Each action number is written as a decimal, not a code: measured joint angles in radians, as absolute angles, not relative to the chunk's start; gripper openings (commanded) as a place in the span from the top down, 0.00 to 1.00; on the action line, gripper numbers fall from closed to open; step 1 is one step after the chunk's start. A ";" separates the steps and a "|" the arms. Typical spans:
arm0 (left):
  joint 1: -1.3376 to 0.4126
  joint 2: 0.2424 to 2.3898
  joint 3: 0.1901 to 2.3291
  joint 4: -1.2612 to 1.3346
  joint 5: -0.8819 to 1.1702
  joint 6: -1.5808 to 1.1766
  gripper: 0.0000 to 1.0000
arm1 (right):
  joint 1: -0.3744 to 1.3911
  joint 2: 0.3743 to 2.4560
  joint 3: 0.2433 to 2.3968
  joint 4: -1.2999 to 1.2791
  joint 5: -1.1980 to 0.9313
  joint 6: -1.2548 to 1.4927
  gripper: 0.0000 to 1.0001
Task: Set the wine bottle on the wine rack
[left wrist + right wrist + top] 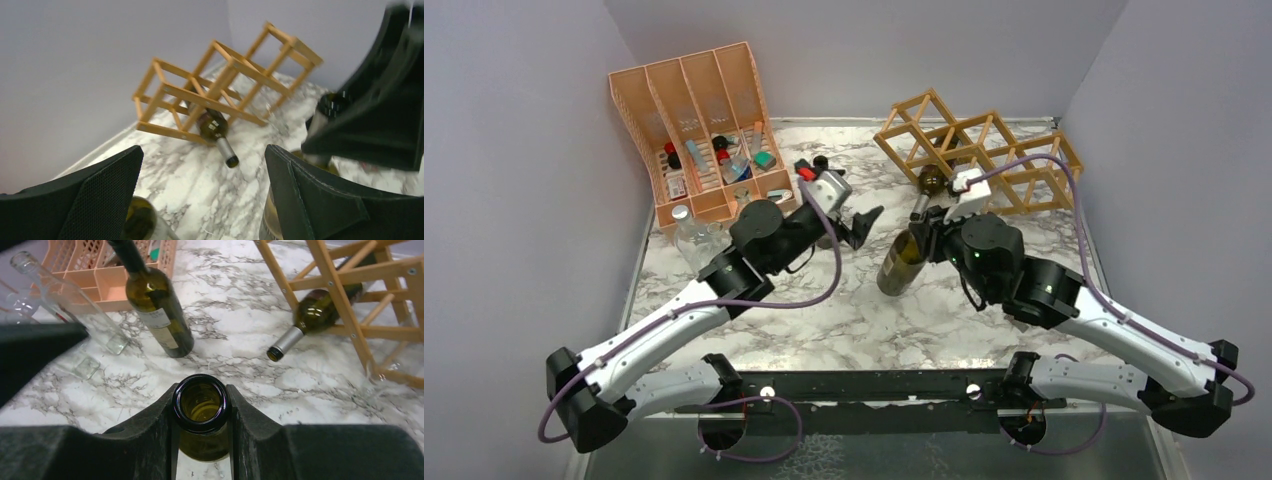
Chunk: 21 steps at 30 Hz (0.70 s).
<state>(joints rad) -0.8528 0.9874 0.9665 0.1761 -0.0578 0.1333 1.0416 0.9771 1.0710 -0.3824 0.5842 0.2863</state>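
Note:
The light-wood wine rack [980, 148] stands at the back right, and also shows in the left wrist view [220, 82] and the right wrist view [350, 285]. A dark bottle [932, 180] lies in a lower cell, its neck poking out [305, 322]. My right gripper [927, 228] is shut on the neck of an olive-green wine bottle [902, 262], whose open mouth sits between the fingers [200, 404]. I cannot tell whether its base touches the table. My left gripper [864, 227] is open and empty just left of it [200, 195].
A second labelled wine bottle [157, 315] stands upright near my left gripper. Clear glass bottles [65, 305] stand beside the orange-pink slotted organiser [694, 130] at the back left. Grey walls close in the marble table [844, 320] on three sides.

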 measured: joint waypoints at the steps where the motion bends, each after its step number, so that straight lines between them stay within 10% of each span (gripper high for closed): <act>1: -0.853 1.011 0.951 0.183 -0.015 0.142 0.01 | 1.041 0.961 1.071 -0.405 0.599 0.300 0.99; 21: -0.979 1.336 0.731 0.384 0.401 0.274 0.01 | 1.042 0.871 1.131 -0.638 0.733 0.456 0.99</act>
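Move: The held wine bottle's middle lies some 10 cm to the right of the open left hand, 3 cm back and 21 cm below. The right hand grips its neck, with the middle some 13 cm lower, 2 cm left and 2 cm back. From the left hand, the standing bottle is 11 cm ahead, 9 cm left and 20 cm below; the racked bottle is 26 cm ahead, 18 cm right and 28 cm below. Open left hand drops 20 cm, right and back, towards the bottle the right hand carries 6 cm right. ##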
